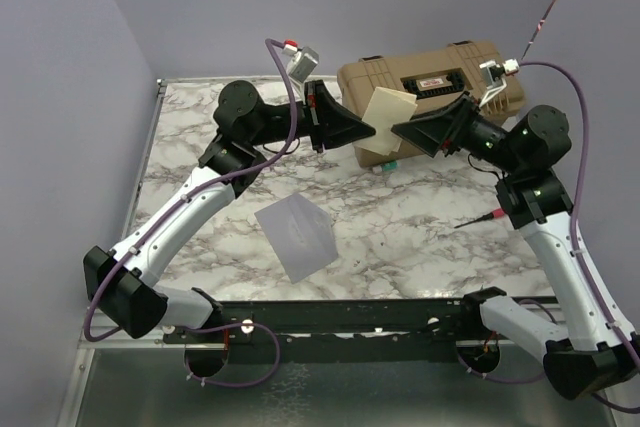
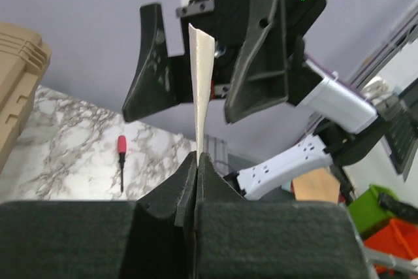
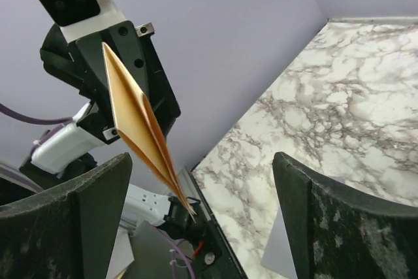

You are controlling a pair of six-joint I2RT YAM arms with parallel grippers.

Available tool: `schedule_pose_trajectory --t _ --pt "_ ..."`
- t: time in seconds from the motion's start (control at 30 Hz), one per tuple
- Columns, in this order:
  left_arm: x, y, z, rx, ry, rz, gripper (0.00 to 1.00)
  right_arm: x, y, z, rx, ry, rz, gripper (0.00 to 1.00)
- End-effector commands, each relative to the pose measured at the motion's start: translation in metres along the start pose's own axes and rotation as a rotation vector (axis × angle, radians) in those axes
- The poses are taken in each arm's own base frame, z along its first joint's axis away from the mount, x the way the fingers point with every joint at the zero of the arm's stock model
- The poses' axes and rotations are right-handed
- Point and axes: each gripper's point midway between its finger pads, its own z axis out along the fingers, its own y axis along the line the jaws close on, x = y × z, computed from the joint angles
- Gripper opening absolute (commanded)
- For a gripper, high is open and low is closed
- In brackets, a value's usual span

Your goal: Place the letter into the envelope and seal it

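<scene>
The letter (image 1: 388, 115), a folded tan sheet, hangs in the air in front of the toolbox, and my left gripper (image 1: 372, 131) is shut on its left edge. In the left wrist view the letter (image 2: 202, 83) stands edge-on, rising out of the closed jaws of the left gripper (image 2: 197, 159). My right gripper (image 1: 404, 137) faces it, open, with a finger (image 2: 153, 63) on each side of the sheet, apart from it. From the right wrist the letter (image 3: 134, 119) shows between the wide fingers of the right gripper (image 3: 202, 161). The blue-grey envelope (image 1: 295, 237) lies flat on the table.
A tan toolbox (image 1: 440, 72) stands at the back of the marble table (image 1: 190, 137). A red-handled screwdriver (image 1: 476, 219) lies at the right, near my right arm. A corner of the envelope (image 3: 281, 253) shows low in the right wrist view.
</scene>
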Motion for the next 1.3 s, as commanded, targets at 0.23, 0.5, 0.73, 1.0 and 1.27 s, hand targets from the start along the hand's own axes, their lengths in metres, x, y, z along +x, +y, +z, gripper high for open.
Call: schedule_pose_trajectory --t 0.23,0.5,0.73,1.0,1.27 --pt "-0.025 -0.008 0.011 -0.018 -0.158 -0.119 0.0 -0.015 0.02 0.01 -0.12 -0.025 -0.019 0.58" --pt "-0.015 -0.003 0.017 -0.046 -0.168 -0.157 0.0 -0.015 0.035 0.008 -0.205 -0.017 -0.025 0.28" --pt "0.009 0.028 0.002 -0.2 -0.161 -0.097 0.5 -0.014 0.017 0.009 -0.098 -0.021 -0.002 0.0" --pt "0.11 0.151 -0.093 -0.932 0.015 -0.095 0.9 0.052 -0.082 0.024 0.23 0.206 0.065 0.0" --pt "0.178 0.18 -0.214 -1.425 0.031 -0.282 0.82 0.153 -0.113 0.077 0.352 0.438 0.073 0.0"
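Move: The folded letter, still pinched by the left hand, has its middle about 3 cm right and 1 cm ahead of that hand; from the open right hand it is about 3 cm left and 1 cm ahead. From the right hand, the envelope lies some 20 cm left, 2 cm ahead and 41 cm below, the green-capped tube about 19 cm ahead with no side offset and 41 cm below, and the toolbox roughly 33 cm ahead, 9 cm right and 32 cm below. Staying almost in place, the right hand closes its open fingers on the letter's right edge while the left keeps its pinch on the other edge. The left then opens wide and swings down some 24 cm, left and somewhat forward, its fingers turning forward and down, while the right carries the letter about 13 cm down, left and forward towards the envelope, tipping downward. ##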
